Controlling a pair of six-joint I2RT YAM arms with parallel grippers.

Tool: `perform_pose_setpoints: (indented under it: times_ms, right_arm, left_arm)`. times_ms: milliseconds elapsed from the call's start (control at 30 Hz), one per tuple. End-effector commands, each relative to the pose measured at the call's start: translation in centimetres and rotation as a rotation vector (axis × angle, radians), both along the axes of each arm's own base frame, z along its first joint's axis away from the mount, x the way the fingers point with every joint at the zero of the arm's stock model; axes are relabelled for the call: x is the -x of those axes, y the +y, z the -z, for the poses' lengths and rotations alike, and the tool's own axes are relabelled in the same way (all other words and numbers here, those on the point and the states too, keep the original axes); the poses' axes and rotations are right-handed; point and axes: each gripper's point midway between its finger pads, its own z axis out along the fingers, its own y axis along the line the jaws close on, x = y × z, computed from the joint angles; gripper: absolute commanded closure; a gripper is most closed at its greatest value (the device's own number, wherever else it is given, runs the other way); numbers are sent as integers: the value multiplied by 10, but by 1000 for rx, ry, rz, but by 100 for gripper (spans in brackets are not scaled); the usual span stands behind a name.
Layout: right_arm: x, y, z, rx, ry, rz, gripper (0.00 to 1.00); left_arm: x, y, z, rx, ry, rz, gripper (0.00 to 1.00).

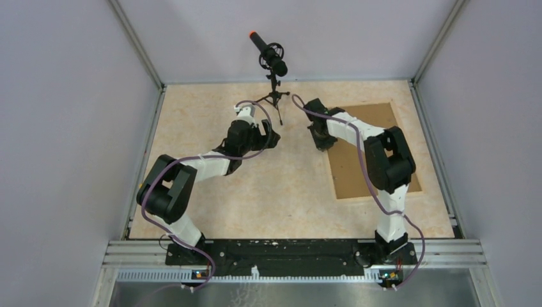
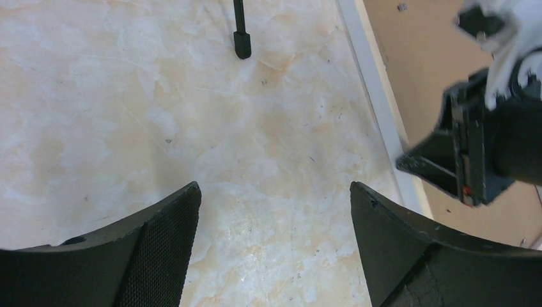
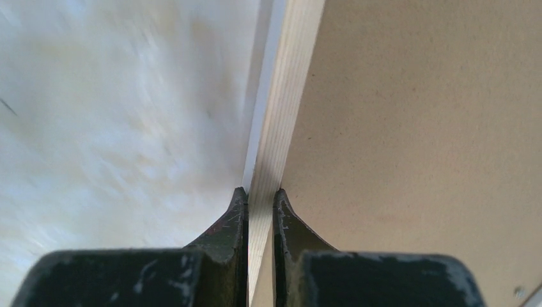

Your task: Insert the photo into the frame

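The frame (image 1: pixel 350 176) lies flat on the right side of the table, its brown back facing up inside a narrow pale wood border. In the right wrist view my right gripper (image 3: pixel 259 192) is shut on the frame's pale left rail (image 3: pixel 287 96), one finger on each side. From above, that gripper (image 1: pixel 321 146) sits at the frame's far left edge. My left gripper (image 1: pixel 271 137) hovers over bare table left of the frame, open, with nothing between its fingers (image 2: pixel 160 256). It sees the frame's rail (image 2: pixel 377 96) and the right gripper (image 2: pixel 460 160). The photo is out of view.
A black microphone (image 1: pixel 271 61) on a small tripod stands at the back centre; one tripod foot (image 2: pixel 241 45) shows ahead of the left gripper. Grey walls with metal rails enclose the marbled table (image 1: pixel 268 192).
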Motion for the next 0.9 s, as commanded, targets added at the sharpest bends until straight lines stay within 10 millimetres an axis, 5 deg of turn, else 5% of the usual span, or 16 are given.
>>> perform_pose_setpoints:
  times_ms: [0,267,433,600,700,733,867]
  right_arm:
    - [18,-19,-29,83,-33,-296,100]
    - [72,-17,-29,22,95,-534,100]
    - [122,-29,-22,55,114,-779,100]
    - [157,-50,-5,74,141,-837,100]
    - [162,-56,-1,87,129,-825,100]
    - [161,-57,-1,95,125,-810,98]
    - [149,-61,-5,142,67,-738,57]
  left_arm:
    - [-5,-3,-21,47,-54,10,10]
    - [-5,-2,-17,49,-39,10,10]
    - [-6,-4,-14,57,-24,19,10]
    - [-5,-14,-10,74,-5,68,10]
    - [-3,-24,-7,98,12,118,10]
    - [-3,-27,-6,104,17,134,9]
    - [-1,-39,2,119,52,196,9]
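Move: My right hand already pinches the frame's left bar. The middle of the frame lies about 15 cm to the right and 2 cm back, just below my fingertips. Its near-left corner is some 22 cm back and 4 cm to the right, and the nearest tripod foot is 10 cm ahead and 16 cm to the left. From my left hand, the frame's middle is roughly 32 cm to the right, 4 cm back and 9 cm down. Keeping the left bar pinched, I drag it with my right hand about 17 cm back towards my base, with some 7 cm to the right, staying nearly level over the table. My wrist turns roughly 45 degrees counter-clockwise along with the bar; then I stop, part my fingers and let go of it. Late on, my empty, open left hand eases a couple of centimetres right and down. ##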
